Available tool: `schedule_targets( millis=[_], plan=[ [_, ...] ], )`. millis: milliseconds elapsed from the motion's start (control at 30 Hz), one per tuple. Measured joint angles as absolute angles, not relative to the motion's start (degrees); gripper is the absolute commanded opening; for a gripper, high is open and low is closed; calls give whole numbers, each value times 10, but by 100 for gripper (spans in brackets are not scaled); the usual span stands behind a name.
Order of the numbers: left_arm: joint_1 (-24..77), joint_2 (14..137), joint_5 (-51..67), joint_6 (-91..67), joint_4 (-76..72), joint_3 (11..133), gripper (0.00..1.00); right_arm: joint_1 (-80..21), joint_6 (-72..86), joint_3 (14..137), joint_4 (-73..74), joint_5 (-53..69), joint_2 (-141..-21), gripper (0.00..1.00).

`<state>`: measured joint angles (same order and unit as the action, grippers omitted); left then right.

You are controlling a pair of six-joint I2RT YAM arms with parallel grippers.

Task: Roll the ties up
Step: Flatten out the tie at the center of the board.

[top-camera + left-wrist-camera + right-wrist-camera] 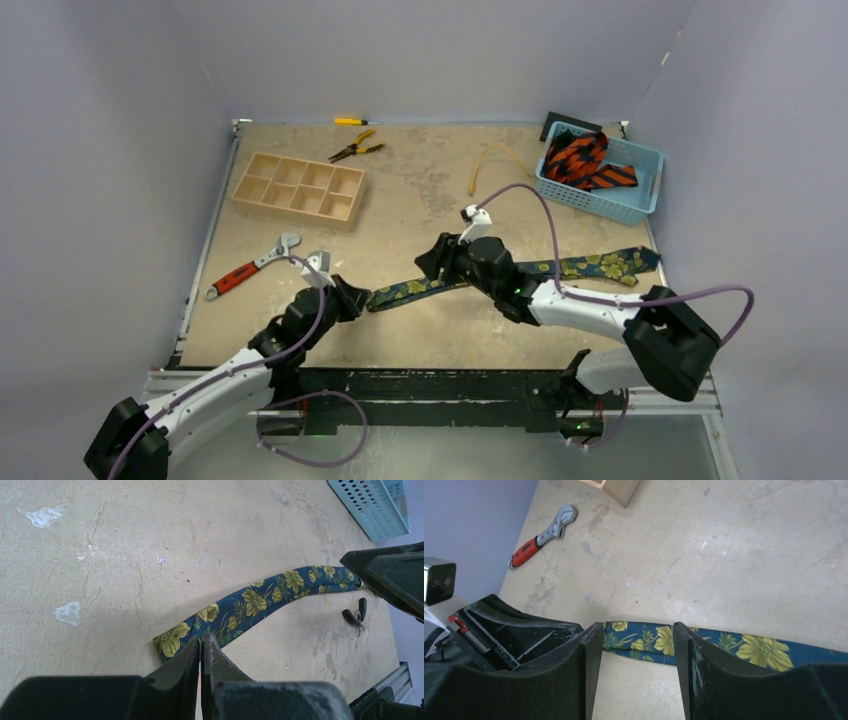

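Observation:
A dark navy tie (590,267) with yellow flowers lies flat across the near part of the table, its narrow end on the left. My left gripper (358,298) is at that end. In the left wrist view its jaws (201,641) are shut, with the tips on the near edge of the tie (255,600). My right gripper (432,262) is open over the tie near its narrow end. In the right wrist view the right gripper (638,626) shows the tie (644,641) between its spread fingers. Orange-red ties with black stripes (585,165) lie bunched in the blue basket (640,205).
A wooden divided tray (298,188) stands at the back left. A red-handled wrench (250,268) lies beyond my left arm. Yellow-handled pliers (355,148) and a thin yellow cord (490,160) lie at the back. A small black clip (355,616) lies near the tie.

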<state>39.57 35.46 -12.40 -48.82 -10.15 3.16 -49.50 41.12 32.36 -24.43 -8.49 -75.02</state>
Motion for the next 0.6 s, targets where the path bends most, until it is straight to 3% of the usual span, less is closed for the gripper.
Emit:
schedule_targets(
  millis=[300, 600],
  plan=[
    [396, 429, -105, -528, -149, 58, 0, -495, 425, 393, -248, -29, -886, 35],
    [396, 633, -18, -584, -347, 63, 0, -495, 441, 320, -298, -36, -936, 31]
  ],
)
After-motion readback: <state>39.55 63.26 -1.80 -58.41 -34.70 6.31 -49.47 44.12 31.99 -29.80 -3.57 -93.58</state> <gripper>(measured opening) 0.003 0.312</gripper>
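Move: The dark floral tie lies almost straight under the right hand: the stretch it goes for is some 12 cm below, about 1 cm back and 1 cm to its left. The tie's left end is about 14 cm to this hand's left and 4 cm back. From the left hand, the stretch it heads over is about 6 cm right, 3 ahead and 5 below. The wrench stands about 24 cm to the left hand's left and 9 cm ahead, the wooden tray 15 cm left and 27 ahead. Swinging left a few centimetres at first, the right hand then drops about 10 cm onto the tie, drifting back a little as its fingers tip further down and narrow to roughly half their gap, ending with the tips on the fabric. Meanwhile the left hand, ending shut, slides about 5 cm right over the tie's left part, rising slightly then dipping, and rolls some 10 degrees, left side down. ##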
